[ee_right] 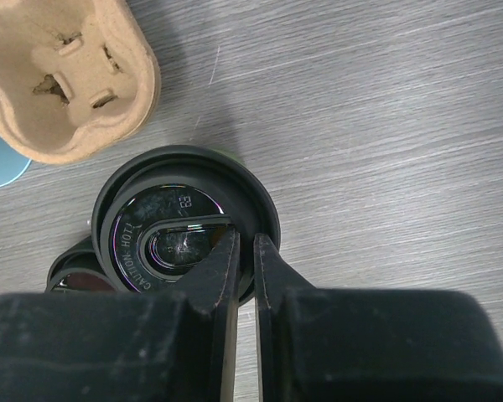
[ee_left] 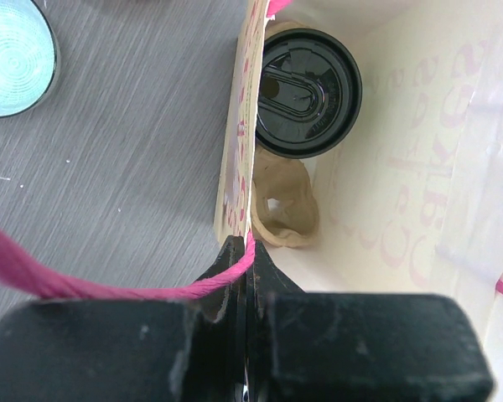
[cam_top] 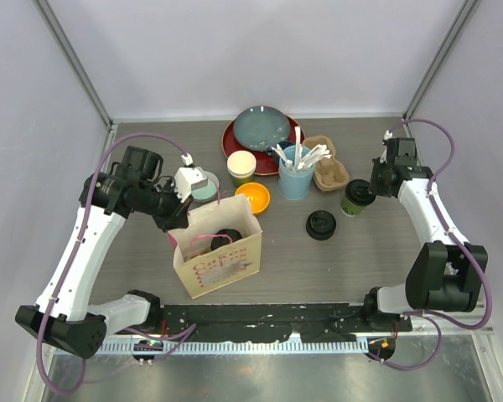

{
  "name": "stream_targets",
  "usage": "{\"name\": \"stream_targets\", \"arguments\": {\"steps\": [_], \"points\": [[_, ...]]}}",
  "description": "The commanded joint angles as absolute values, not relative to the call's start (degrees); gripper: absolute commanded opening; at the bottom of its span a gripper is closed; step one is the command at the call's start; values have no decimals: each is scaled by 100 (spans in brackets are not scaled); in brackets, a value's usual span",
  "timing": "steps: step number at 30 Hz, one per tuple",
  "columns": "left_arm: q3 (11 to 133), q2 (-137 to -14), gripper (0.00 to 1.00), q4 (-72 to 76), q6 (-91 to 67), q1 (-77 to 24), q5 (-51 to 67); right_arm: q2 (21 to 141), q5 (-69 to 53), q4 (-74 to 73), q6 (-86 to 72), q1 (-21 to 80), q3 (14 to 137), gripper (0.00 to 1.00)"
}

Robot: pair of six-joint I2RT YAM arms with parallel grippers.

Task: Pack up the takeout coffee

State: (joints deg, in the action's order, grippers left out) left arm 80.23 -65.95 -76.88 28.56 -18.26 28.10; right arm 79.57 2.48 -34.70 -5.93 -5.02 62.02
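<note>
One takeout coffee cup (cam_top: 227,237) with its black lid (ee_left: 308,92) stands inside the paper bag (cam_top: 222,260), in one pocket of a tan cardboard holder (ee_left: 285,205). My left gripper (ee_left: 250,247) is shut on the bag's left wall (ee_left: 239,167), with the pink handle (ee_left: 109,289) draped over the fingers. The other dark green takeout coffee cup (cam_top: 357,198) stands on the table at the right. My right gripper (ee_right: 246,243) pinches the near rim of its lid (ee_right: 180,226), one finger over the lid and one outside it.
A loose stack of black lids (cam_top: 321,224) lies left of the right cup. Behind are a light-blue cup of white utensils (cam_top: 296,180), a cardboard carrier (cam_top: 329,163), stacked plates (cam_top: 262,130), a cream cup (cam_top: 241,167), an orange bowl (cam_top: 252,198) and a pale-blue dish (ee_left: 12,54).
</note>
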Motion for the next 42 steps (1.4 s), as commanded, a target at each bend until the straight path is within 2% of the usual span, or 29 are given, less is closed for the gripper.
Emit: {"name": "stream_targets", "arguments": {"steps": [1,10,17,30,35,42], "points": [[8095,-6495,0,-7392,2707,-1846,2962,7823,281,-3673,-536,-361,6547,1],[8060,-6530,0,-7225,2628,-1846,3603,7445,729,-4446,-378,-114,7373,1],[8042,-6741,1,-7312,2803,-1854,3647,7173,993,-4992,-299,0,8059,1],[8744,-6768,56,-7566,2593,-1854,2918,7154,1002,-5756,-343,1230,9667,1],[9026,-6680,62,-7840,2505,-1854,2620,7303,642,-5818,-194,1537,10404,1],[8974,-6530,61,-7972,2066,-1846,1812,7769,642,-6074,-114,2704,11425,1]]}}
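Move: At the right hand's fingers, already pinched on its rim, the lidded coffee cup has its middle about 4 cm left, 1 cm back and 5 cm lower. The paper bag is roughly 40 cm left and 15 back of that hand, the cardboard tray 12 ahead and 10 left, the black lids 6 back and 12 left. The left hand grips the bag's left rim; the bag's middle is some 8 cm right of it and 11 below, the green bowl about 19 ahead and 2 right. Lifting the coffee cup by its rim, the right hand climbs about 26 cm, first almost straight up, then also swinging some 12 cm left towards the bag's side, tipping its fingers up and turning counter-clockwise, each by over 20 degrees, its pinch kept. The left hand edges 2 cm right, opens its fingers past half to let go of the bag rim, then rises about 4 cm clear. ##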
